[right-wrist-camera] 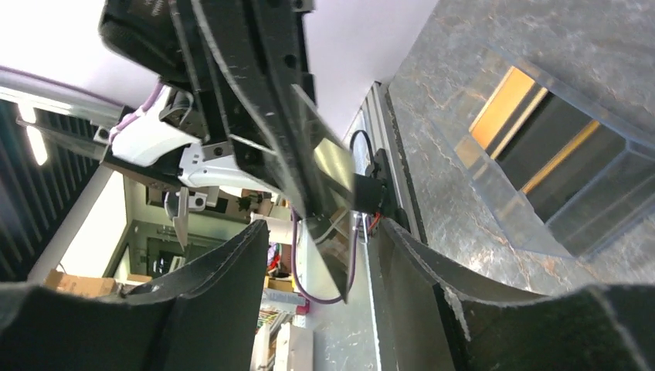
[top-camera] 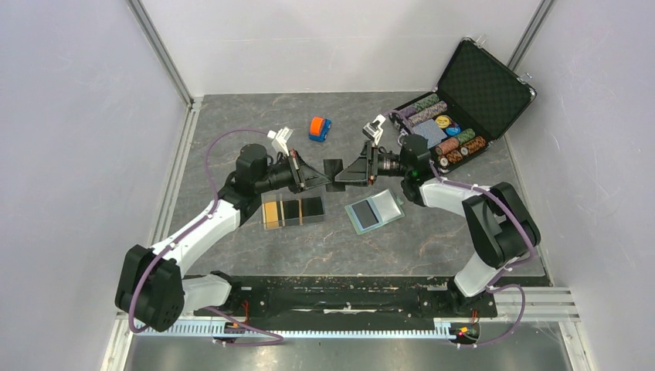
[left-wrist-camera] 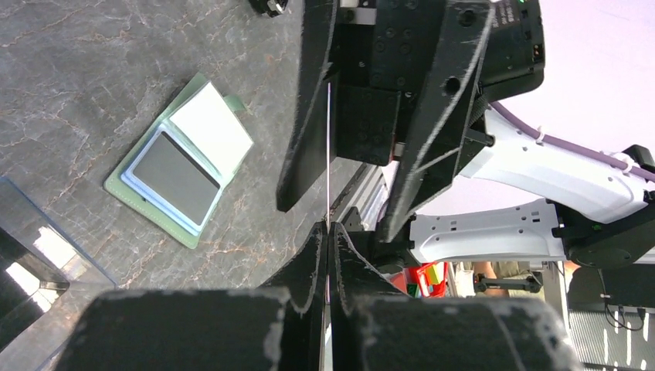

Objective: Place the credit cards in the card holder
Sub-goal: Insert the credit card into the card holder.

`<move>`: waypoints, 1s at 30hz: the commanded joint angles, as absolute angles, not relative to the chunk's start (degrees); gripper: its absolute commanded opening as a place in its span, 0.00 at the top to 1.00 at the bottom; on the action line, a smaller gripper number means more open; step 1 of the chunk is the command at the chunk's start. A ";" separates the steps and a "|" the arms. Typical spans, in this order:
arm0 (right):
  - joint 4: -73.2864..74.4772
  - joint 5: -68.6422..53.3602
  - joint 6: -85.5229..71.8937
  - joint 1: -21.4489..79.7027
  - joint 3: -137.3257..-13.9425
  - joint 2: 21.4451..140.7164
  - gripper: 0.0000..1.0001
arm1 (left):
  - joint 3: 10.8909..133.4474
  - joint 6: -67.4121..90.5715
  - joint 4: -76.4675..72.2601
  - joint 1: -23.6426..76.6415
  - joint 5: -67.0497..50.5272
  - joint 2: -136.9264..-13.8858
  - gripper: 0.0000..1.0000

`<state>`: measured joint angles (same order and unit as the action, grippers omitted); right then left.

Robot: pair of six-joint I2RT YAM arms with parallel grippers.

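Note:
My left gripper (top-camera: 323,183) (left-wrist-camera: 328,226) is shut on one edge of a glossy black credit card (top-camera: 334,169), held above the table and seen edge-on in the left wrist view (left-wrist-camera: 328,139). My right gripper (top-camera: 346,174) (right-wrist-camera: 323,224) faces it, open, with its fingers (right-wrist-camera: 232,270) on either side of the card's free corner (right-wrist-camera: 328,174) and gaps on both sides. More credit cards (top-camera: 292,209) (right-wrist-camera: 552,154), black and orange-gold, lie in the clear tray. The card holder (top-camera: 373,210) (left-wrist-camera: 181,166) lies open on the table, sage green outside and pale blue inside.
The clear plastic tray (top-camera: 266,224) sits below the left gripper. An orange-and-blue toy car (top-camera: 320,128) lies further back. An open black chip case (top-camera: 479,85) stands at the back right. Grey walls close in the table on three sides.

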<state>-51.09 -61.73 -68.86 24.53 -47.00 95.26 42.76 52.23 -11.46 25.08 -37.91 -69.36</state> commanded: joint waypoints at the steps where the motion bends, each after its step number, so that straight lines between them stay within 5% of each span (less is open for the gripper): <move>1: -23.18 -58.28 -47.13 24.36 -53.32 93.05 0.41 | 43.03 54.32 -13.60 24.88 -38.05 -68.40 0.98; 4: 2.63 -50.08 -30.37 24.12 -61.25 93.63 0.34 | 44.10 51.74 -8.28 24.87 -35.95 -67.91 0.98; 11: 21.46 -37.80 -16.97 20.39 -66.25 95.73 0.27 | 48.32 43.71 8.20 25.01 -30.44 -67.85 0.98; 22: 26.75 -34.98 -10.45 19.95 -64.30 95.58 0.26 | 48.35 43.66 8.08 25.22 -30.84 -69.51 0.98; 30: 11.47 -52.11 -18.90 19.95 -58.57 91.52 0.20 | 47.42 45.92 2.87 26.02 -33.32 -70.98 0.98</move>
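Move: The open card holder lies about 11 cm to the right of the right hand, about level with it in reach and some 22 cm below; the black card is right at that hand's tips, about 1 cm left and 1 cm farther out. From the left hand, which already pinches this card, the holder is about 14 cm to the right, straight across and 23 cm down; the card tray is 9 cm left, level in reach and 22 cm down. The right hand clears the card and sinks some 12 cm towards the card holder while swinging about 7 cm right, bowing out forward and partly back as it goes, its fingers opening wider and rolling about 40 degrees from level to point down-left. The left hand keeps its pinch on the card and lowers it about 5 cm, easing slightly left with a small roll that tips its fingers up. ##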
